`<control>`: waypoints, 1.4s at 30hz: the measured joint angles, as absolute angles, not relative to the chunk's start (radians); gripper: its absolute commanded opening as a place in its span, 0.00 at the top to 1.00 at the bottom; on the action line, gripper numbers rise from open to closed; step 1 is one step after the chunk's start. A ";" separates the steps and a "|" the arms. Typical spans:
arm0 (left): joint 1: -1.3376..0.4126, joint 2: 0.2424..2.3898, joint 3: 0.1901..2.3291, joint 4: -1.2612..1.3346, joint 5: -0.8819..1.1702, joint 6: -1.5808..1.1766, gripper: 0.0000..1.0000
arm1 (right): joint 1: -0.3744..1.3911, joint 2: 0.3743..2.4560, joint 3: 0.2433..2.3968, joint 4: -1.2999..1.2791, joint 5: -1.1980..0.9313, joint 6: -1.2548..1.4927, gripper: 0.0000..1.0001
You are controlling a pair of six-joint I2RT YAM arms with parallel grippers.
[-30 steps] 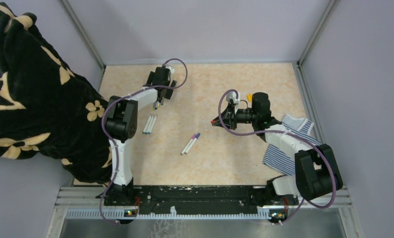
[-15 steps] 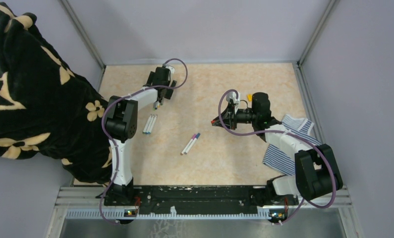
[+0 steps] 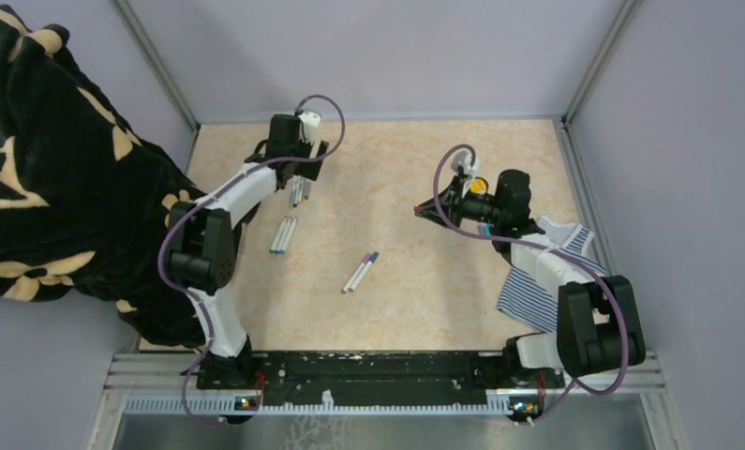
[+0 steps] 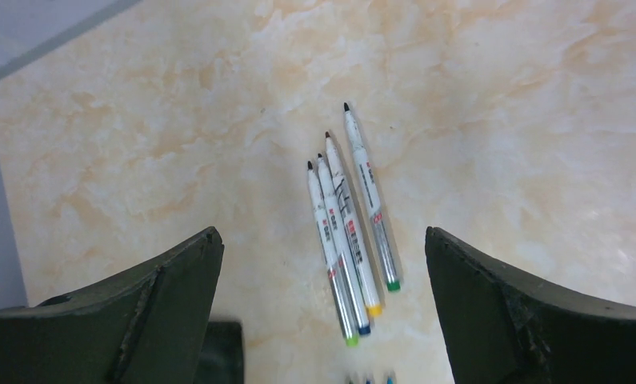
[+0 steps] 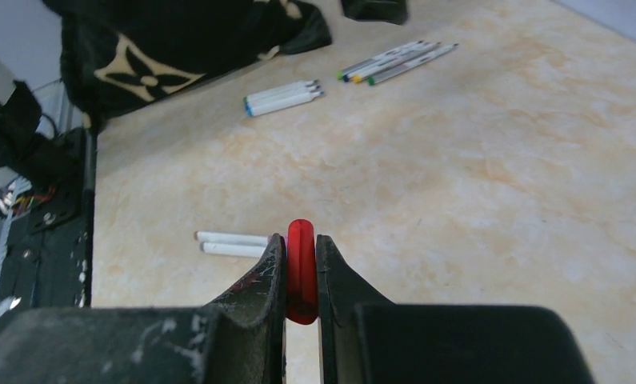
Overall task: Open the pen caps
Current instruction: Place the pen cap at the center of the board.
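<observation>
Several uncapped white pens with green, yellow and blue ends lie side by side below my left gripper, which hangs wide open above them, touching none. From above, the left gripper is just behind that group. My right gripper is shut on a small red pen cap, held off the table right of centre. A pair of pens lies mid-table. Three more pens with blue ends lie nearer the left arm.
A black cloth with cream flowers is heaped along the left edge. A blue-and-white striped cloth lies under the right arm at the right edge. Grey walls close the far side.
The left gripper has risen, still open over the pens. The right gripper has moved a little toward the far side with the red cap still in it.
</observation>
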State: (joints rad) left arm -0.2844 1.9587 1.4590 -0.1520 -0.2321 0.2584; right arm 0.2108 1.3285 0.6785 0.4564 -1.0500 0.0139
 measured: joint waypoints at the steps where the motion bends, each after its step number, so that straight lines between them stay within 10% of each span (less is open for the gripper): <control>1: -0.279 1.914 1.440 -0.155 -0.204 0.258 0.00 | 0.187 1.328 0.678 0.480 -1.035 0.044 1.00; 21: -0.128 1.185 0.827 -0.371 0.511 0.421 0.00 | -0.038 1.463 0.818 0.387 -0.689 0.183 1.00; 42: -0.128 1.094 0.730 -0.405 0.707 0.530 0.00 | -0.167 1.838 1.119 0.179 -0.520 0.153 1.00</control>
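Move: The red cap in the right hand is bound for the yellow caps, about 22 cm ahead of that hand, 18 cm to its right and 17 cm below. The purple and blue caps lie about 8 cm ahead and 18 cm to its right. From the left hand, the pink and blue capped pens lie about 26 cm back, 15 cm right; four open pens are 1 cm back, straight beneath, and three more 16 cm back, 4 cm left, all some 8 cm down. The red cap stays pinched in the right fingers and travels rightward and forward, some 20 cm each way, towards the yellow caps, sinking about 10 cm late on while the hand swings clockwise and tips downward. Meanwhile the empty left hand rises off the open pens, then draws back about 25 cm, settling lower and turning clockwise towards the capped pens, fingers still wide. ##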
